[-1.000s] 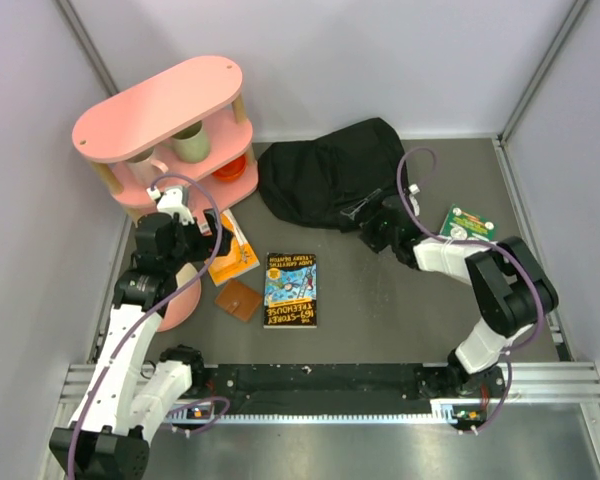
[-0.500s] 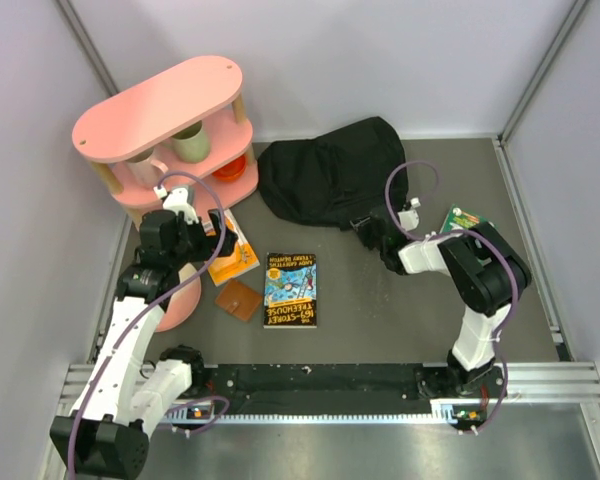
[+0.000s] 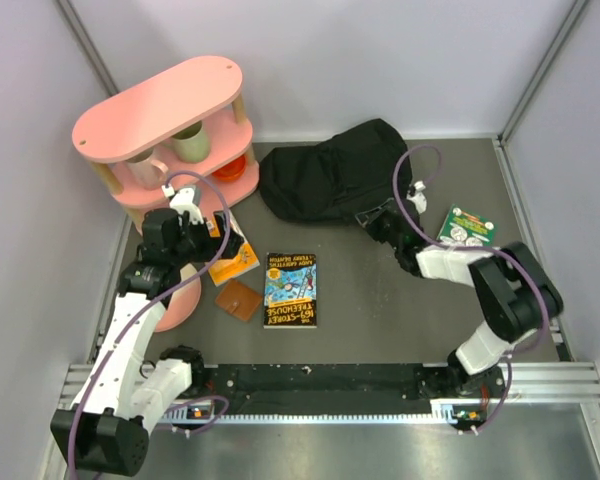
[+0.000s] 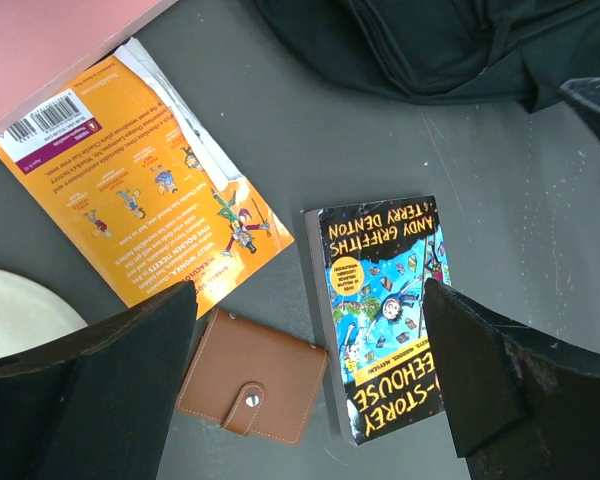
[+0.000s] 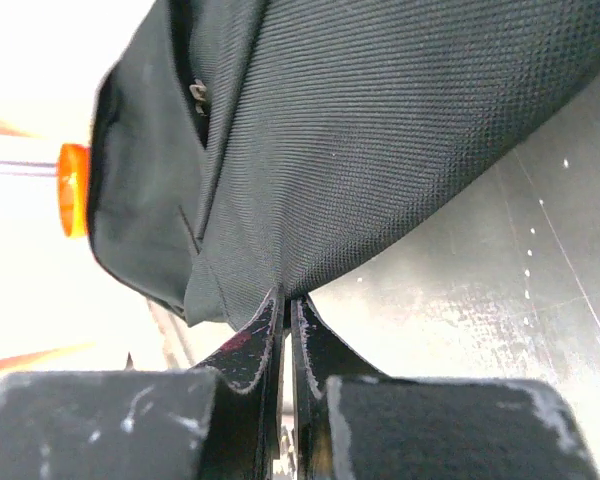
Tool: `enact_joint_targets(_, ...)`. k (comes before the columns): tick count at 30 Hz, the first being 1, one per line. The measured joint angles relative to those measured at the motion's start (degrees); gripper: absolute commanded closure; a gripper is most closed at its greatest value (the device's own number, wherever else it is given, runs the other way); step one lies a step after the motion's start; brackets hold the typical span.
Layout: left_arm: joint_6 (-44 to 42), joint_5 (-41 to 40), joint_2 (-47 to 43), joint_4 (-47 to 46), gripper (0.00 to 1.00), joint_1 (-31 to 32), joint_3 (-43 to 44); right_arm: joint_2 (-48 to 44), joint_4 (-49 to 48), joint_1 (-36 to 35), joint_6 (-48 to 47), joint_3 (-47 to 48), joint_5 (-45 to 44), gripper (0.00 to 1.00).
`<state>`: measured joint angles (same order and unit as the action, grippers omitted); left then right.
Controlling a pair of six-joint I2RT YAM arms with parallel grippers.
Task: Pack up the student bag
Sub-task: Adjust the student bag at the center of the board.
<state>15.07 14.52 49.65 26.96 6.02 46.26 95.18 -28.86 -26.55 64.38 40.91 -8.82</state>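
The student bag [image 3: 330, 178] is a floppy black backpack lying at the back middle of the table. My right gripper [image 3: 373, 221] is at its near right edge. In the right wrist view the jaws are shut [image 5: 288, 300] and pinch a fold of the bag's black fabric [image 5: 380, 130]. My left gripper [image 3: 216, 236] hovers open above the items on the left. Between its fingers [image 4: 130, 385] lie a brown wallet [image 4: 252, 375] and a blue book [image 4: 385, 300], neither of them touched. The bag's near edge [image 4: 460, 40] shows at the top of the left wrist view.
An orange book [image 3: 232, 256] lies beside the pink shelf [image 3: 165, 105], which holds mugs [image 3: 191, 145] and an orange bowl [image 3: 230, 170]. The wallet [image 3: 239, 299] and blue book [image 3: 291, 288] sit in the middle. A green book [image 3: 467, 224] lies at the right, a pink round object [image 3: 183, 295] at the left.
My right gripper has closed from wide open onto the bag's near edge, and its arm shifted a little. The left arm has barely moved and stays open.
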Motion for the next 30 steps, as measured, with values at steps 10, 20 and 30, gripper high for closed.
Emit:
enact_joint_targets(10,-0.5,4.2,0.0,-0.6,0.01,0.0,-0.3,-16.3,18.8,7.6,-20.3,-0.1,10.4,1.00)
enact_joint_targets(20,3.6,-6.5,4.4,-5.2,0.01,14.2,-0.7,-33.5,35.0,12.1,-29.2,-7.5,10.6,1.00)
enact_joint_targets(30,7.8,-7.2,27.4,-15.1,0.01,17.2,5.1,-35.4,38.2,12.1,-29.3,-10.2,13.1,1.00)
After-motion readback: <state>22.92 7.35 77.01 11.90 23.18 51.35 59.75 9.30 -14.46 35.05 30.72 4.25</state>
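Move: The right fingers are already shut on the student bag's near edge; its middle lies about 15 cm ahead and 7 cm left of them, a few centimetres lower. From there the green book is level, some 26 cm right, and the blue book about 16 cm back and 18 cm left. From the open left hand, high over the board, the bag's middle is roughly 30 cm ahead, 20 cm right and 14 cm below; the blue book is 9 cm right and 2 cm back. Still pinching the bag's near edge, the right hand lifts it about 4 cm, drags it some 12 cm back and 10 cm to the right, then sinks back to about its starting height, rolling its left side down some 20 degrees and turning a little counter-clockwise. The left hand, fingers wide open, mostly waits, then swings right, down and forward towards the bag's near left end, tipping slightly down. ##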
